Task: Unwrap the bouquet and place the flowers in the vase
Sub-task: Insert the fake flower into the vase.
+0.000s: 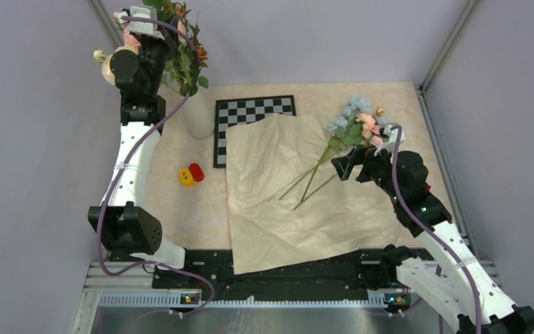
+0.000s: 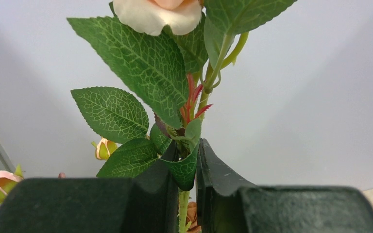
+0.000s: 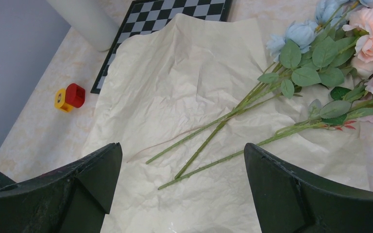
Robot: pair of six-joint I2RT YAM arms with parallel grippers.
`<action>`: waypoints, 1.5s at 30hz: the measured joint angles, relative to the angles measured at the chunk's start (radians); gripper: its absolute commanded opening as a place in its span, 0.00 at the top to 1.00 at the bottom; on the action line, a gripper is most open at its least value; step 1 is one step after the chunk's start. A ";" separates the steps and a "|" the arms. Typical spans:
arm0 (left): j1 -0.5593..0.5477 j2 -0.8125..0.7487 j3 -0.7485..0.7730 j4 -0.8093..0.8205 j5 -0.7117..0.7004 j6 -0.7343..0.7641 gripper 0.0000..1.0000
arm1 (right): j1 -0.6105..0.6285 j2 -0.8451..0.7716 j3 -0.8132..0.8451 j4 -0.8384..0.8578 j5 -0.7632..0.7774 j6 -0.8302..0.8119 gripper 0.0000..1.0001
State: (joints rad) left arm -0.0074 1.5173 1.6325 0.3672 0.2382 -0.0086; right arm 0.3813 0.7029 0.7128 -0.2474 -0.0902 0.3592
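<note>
The bouquet lies unwrapped: its crinkled tan paper [image 1: 278,209] [image 3: 175,73] is spread flat with the flowers [image 1: 354,125] [image 3: 315,53] on its far right corner, pale blue and pink blooms, with thin green stems [image 3: 223,121] pointing to the near left. The white vase [image 1: 198,115] [image 3: 85,19] stands at the far left with leafy stems in it. High above it, my left gripper [image 1: 165,38] [image 2: 188,145] is shut on a green rose stem [image 2: 183,204] with big leaves and a cream-peach bloom. My right gripper [image 1: 344,163] [image 3: 182,145] hangs open over the paper, near the flower heads.
A chessboard [image 1: 250,111] [image 3: 175,12] lies partly under the paper's far edge. A small red and yellow object [image 1: 191,174] [image 3: 70,96] sits on the table left of the paper. Grey walls and frame posts close in the table.
</note>
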 measured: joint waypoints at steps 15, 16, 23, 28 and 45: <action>0.000 0.044 -0.126 0.113 -0.012 -0.019 1.00 | 0.000 0.022 0.000 0.003 -0.013 0.019 0.01; 0.000 0.048 -0.137 0.112 -0.015 -0.019 1.00 | 0.000 0.022 0.000 0.004 -0.013 0.020 0.01; 0.000 0.050 -0.216 0.132 -0.023 -0.020 1.00 | 0.000 0.022 0.000 0.020 -0.018 0.029 0.02; 0.000 0.051 -0.264 0.149 -0.022 -0.021 1.00 | 0.000 0.017 0.000 0.023 -0.029 0.037 0.02; 0.000 0.145 -0.330 0.142 -0.034 -0.026 1.00 | 0.000 -0.027 -0.014 0.022 -0.046 0.045 0.01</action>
State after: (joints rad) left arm -0.0074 1.6627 1.3029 0.5087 0.2039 -0.0349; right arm 0.3813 0.6758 0.6991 -0.2253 -0.1364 0.4046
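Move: The left hand already holds the peach flower by its stem, high over the vase, whose middle is about 6 cm ahead, in line sideways and some 40 cm below. The chessboard's middle lies about 6 cm ahead, 21 cm right and 54 cm below that hand; the red-and-yellow toy is roughly 12 cm back, 2 cm left and 53 cm below. From the idle right hand, the vase is about 28 cm ahead, 48 cm left and 11 cm lower. Keeping its pinch on the stem, the left hand lowers the peach flower about 20 cm towards the vase, easing some 6 cm forward as it sinks, so that the hanging stem goes down into the mouth. The upward-pointing fingers tip down about 20 degrees on the way until they point nearly level, bringing the bloom down among the flowers already standing there, and they don't open. ##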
